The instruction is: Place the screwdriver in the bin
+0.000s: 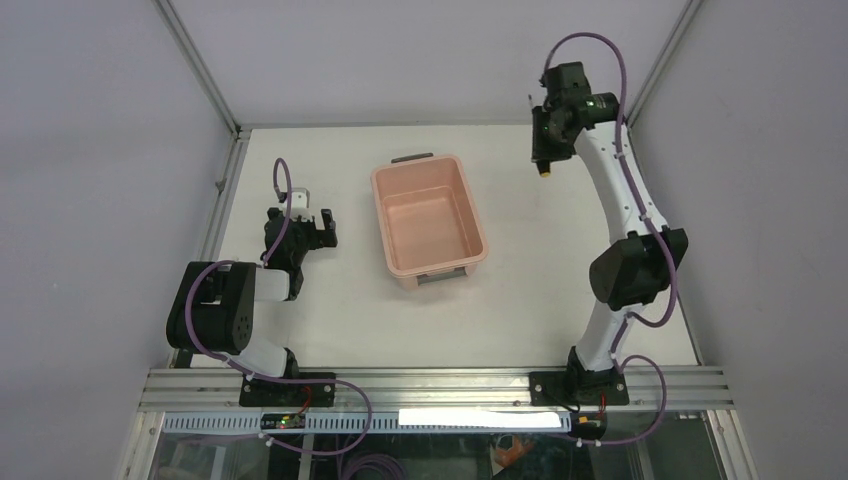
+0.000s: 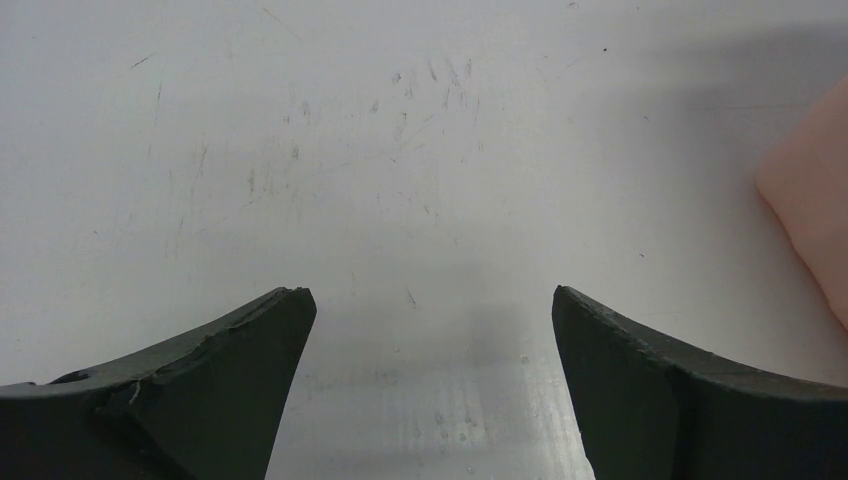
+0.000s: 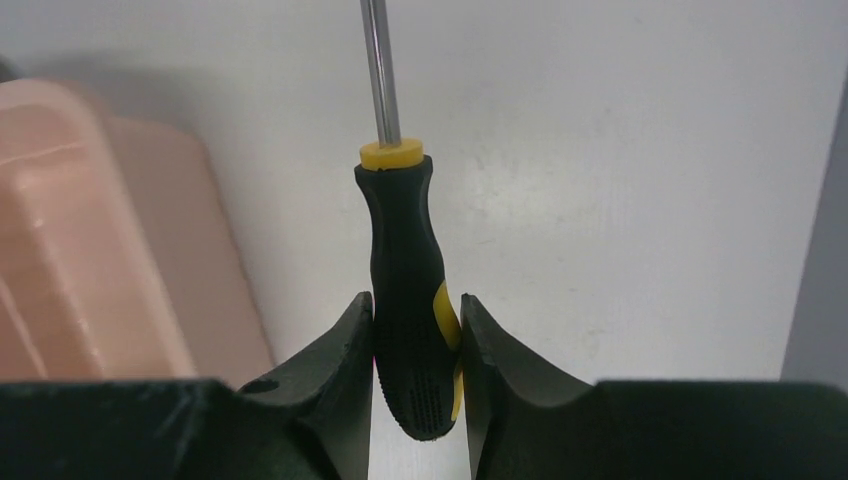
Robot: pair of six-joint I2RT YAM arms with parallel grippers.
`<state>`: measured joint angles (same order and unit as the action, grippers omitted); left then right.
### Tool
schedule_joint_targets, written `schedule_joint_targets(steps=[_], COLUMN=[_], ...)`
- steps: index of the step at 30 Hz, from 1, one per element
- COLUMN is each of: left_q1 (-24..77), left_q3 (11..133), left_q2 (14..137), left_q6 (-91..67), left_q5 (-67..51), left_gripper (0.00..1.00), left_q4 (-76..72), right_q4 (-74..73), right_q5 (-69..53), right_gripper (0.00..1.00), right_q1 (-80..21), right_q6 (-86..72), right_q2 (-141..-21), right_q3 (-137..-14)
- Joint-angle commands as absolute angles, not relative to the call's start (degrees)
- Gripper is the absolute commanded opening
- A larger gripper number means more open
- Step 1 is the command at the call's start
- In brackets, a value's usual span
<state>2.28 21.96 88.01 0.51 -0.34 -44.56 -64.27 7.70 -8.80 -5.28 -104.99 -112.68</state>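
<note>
My right gripper [image 3: 416, 310] is shut on the screwdriver [image 3: 404, 260], its two fingers pressed against the lower end of the black and yellow handle, the metal shaft pointing away. In the top view that gripper [image 1: 545, 160] hangs at the back right, to the right of the bin, with a yellow-orange bit of the screwdriver [image 1: 544, 171] showing below it. The salmon-pink bin [image 1: 468, 196] stands in the middle of the table, empty, and its wall [image 3: 100, 230] shows at the left of the right wrist view. My left gripper [image 2: 430, 300] is open over bare table, left of the bin [image 2: 815, 200].
Aluminium frame posts [image 1: 200, 65] run along the back corners and side edges of the white table [image 1: 330, 310]. A rail [image 1: 430, 385] carrying both arm bases crosses the near edge.
</note>
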Motion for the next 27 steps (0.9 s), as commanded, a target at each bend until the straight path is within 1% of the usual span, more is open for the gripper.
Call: schedule_joint_targets(steps=[1, 6, 11, 13, 16, 17, 20, 23, 27], left_q1=[2.6, 2.6, 2.6, 2.7, 2.7, 2.6, 2.7, 2.7, 2.7], left_q3=[22.0, 22.0, 22.0, 22.0, 22.0, 22.0, 22.0, 22.0, 22.0], left_q2=[86.4, 86.3, 86.3, 86.4, 86.4, 86.4, 86.4, 86.4, 86.4], left_q6=[-0.5, -0.5, -0.5, -0.5, -0.5, -0.5, -0.5, -0.5, -0.5], left_q5=[-0.9, -0.9, -0.9, -0.9, -0.9, -0.9, -0.9, -0.9, -0.9], left_gripper=[0.99, 0.99, 0.99, 0.99, 0.99, 0.99, 0.99, 0.99, 0.99], left_q4=[-46.1, -46.1, -46.1, -46.1, -46.1, -46.1, -46.1, -46.1, -46.1], right_q4=[-68.1, -66.9, -64.2, -61.6, -56.6, -55.1, -51.6, -48.6, -42.4], right_q5=[7.3, 4.4, 0.7, 0.5, 0.6, -1.5, -2.3, -0.5, -3.7], right_gripper=[0.02, 0.02, 0.03, 0.03, 0.03, 0.03, 0.03, 0.02, 0.04], right_q1=[-17.8, -28.0, -34.0, -35.7, -38.2, -39.1, -40.8, -41.9, -43.5], right_q6=[-5.9, -6.2, -9.5, -11.6, -11.6, -11.2, -11.8, -13.3, -13.4], right_q2=[-102.7, -104.3, -107.3, -107.6, -107.2, -107.0, -106.5, -106.1, -105.3], right_q3=[-120.9, -126.4, -128.9, -126.4, -119.6, -117.3, -111.0, -105.3, -96.2])
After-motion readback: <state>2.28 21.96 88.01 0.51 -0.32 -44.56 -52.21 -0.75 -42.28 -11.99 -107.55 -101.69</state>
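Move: The right hand, about 22 cm above the table, already grips the screwdriver by its handle; the tool's middle is some 5 cm ahead of it. The bin's middle lies roughly 27 cm to its left, 4 cm back and 17 cm below, with the bin's far handle about 12 cm ahead, 29 cm left and 11 cm down. From the idle left hand, the bin's middle is about 29 cm to the right, level in reach and height. Still pinching the screwdriver's handle between shut fingers, the right hand swings some 26 cm left towards the bin, rising about 7 cm on the way and drawing back 10 cm. Past the bin's right wall, it sinks about 13 cm from its peak over the opening, turning roughly 30 degrees counter-clockwise. ##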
